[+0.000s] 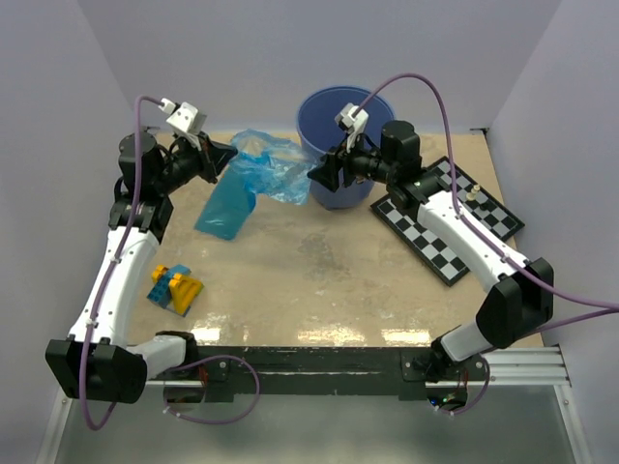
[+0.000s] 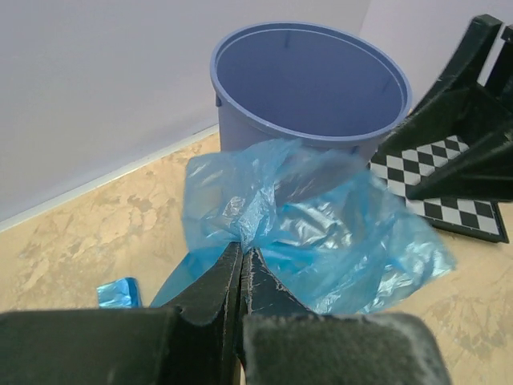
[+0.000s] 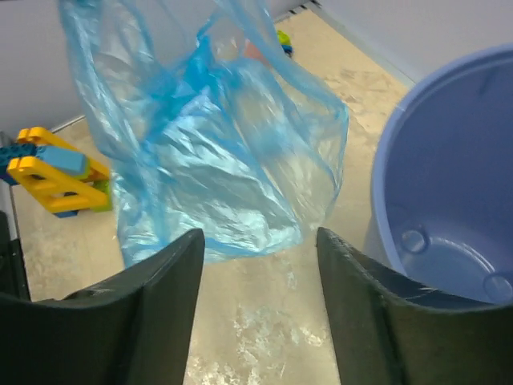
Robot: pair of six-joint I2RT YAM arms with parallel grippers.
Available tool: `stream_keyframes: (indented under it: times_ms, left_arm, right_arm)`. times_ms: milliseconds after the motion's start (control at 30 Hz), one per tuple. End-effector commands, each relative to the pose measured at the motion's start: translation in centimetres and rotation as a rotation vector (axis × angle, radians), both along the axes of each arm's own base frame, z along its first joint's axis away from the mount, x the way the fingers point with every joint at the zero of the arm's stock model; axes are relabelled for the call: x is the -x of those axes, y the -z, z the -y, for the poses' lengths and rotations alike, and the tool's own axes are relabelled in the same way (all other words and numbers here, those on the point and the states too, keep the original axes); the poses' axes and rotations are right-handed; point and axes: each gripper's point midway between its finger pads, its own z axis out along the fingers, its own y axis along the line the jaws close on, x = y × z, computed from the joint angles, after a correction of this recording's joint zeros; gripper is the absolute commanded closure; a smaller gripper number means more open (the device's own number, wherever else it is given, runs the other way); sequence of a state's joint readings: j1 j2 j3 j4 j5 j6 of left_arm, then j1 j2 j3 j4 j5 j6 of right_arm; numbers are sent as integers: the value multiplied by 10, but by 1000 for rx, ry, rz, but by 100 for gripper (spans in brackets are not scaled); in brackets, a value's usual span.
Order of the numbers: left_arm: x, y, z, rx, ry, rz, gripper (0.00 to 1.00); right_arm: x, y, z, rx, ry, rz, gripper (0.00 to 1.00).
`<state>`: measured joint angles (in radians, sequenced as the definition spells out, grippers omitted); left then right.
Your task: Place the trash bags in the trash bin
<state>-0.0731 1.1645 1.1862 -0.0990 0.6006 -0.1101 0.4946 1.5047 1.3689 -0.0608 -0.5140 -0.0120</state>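
Note:
My left gripper [image 1: 228, 155] is shut on a crinkly bright-blue trash bag [image 1: 269, 164] and holds it above the table, just left of the trash bin [image 1: 340, 145]. In the left wrist view the shut fingertips [image 2: 242, 250] pinch the bag [image 2: 321, 233], with the open bin [image 2: 309, 80] right behind it. A flatter part of the bag [image 1: 227, 208] hangs down below. My right gripper [image 1: 315, 174] is open and empty beside the bin's front, facing the held bag [image 3: 208, 152]. The bin's empty inside [image 3: 449, 208] shows at the right of the right wrist view.
A black-and-white chessboard [image 1: 455, 222] with small pieces lies at the right, under the right arm. Yellow and blue toy blocks [image 1: 174, 288] sit at the near left and also show in the right wrist view [image 3: 52, 172]. Walls close the table behind and at both sides.

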Motion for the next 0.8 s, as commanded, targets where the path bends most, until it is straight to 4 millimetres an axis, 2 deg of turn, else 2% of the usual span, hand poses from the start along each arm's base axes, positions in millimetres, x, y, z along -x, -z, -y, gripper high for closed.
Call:
stream_keyframes:
  times_ms: [0,100,167,233,300,500,700,767]
  left_arm:
    - [14,-11,10,10,87,57,100]
    - [25,-16,17,45,136,59,100]
    - [29,-29,20,46,164,109,100]
    - [33,-34,21,33,176,127,100]
    - [37,-40,23,23,201,145,100]
    - [53,-46,28,-14,266,152,100]
    - [57,-59,25,-45,252,198,100]
    - [54,-61,22,-53,231,208,100]
  right_arm:
    - [25,-26,-21,-143,-168,-25,35]
    - [16,-15,-34,-172,-201,-100,31]
    - [4,-8,-39,-178,-182,-138,26]
    - [-3,-6,-45,-181,-184,-151,16]
    - [-7,-8,-50,-200,-195,-158,2]
    - [-19,-13,-60,-275,-191,-194,2]
    - [-6,-7,-71,-304,-305,-239,2]
    - [1,-8,-74,-313,-369,-244,7]
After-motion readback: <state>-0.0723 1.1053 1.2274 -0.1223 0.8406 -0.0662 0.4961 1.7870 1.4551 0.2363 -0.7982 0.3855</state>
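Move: The blue trash bag hangs from the left hand's shut fingers, its loose middle about 7 cm to that hand's right and 6 cm lower. From the right hand, just let go and half open, that middle lies some 11 cm left, 1 cm ahead and slightly lower. The trash bin stands about 17 cm ahead and 6 cm right of the right hand, its middle 16 cm below. On the table, some 14 cm ahead of the left hand, 3 cm left and 33 cm below, lies a blue packet. The bag, still pinched by the left hand, is drawn back about 5 cm, rising over 3 cm after a small dip, while that hand swings clockwise. The right hand edges back, then follows leftward some 6 cm towards the bag's loose side, dipping and partly rising again; its fingers spread fully and swing to point more left, ready around the plastic but not closing. ##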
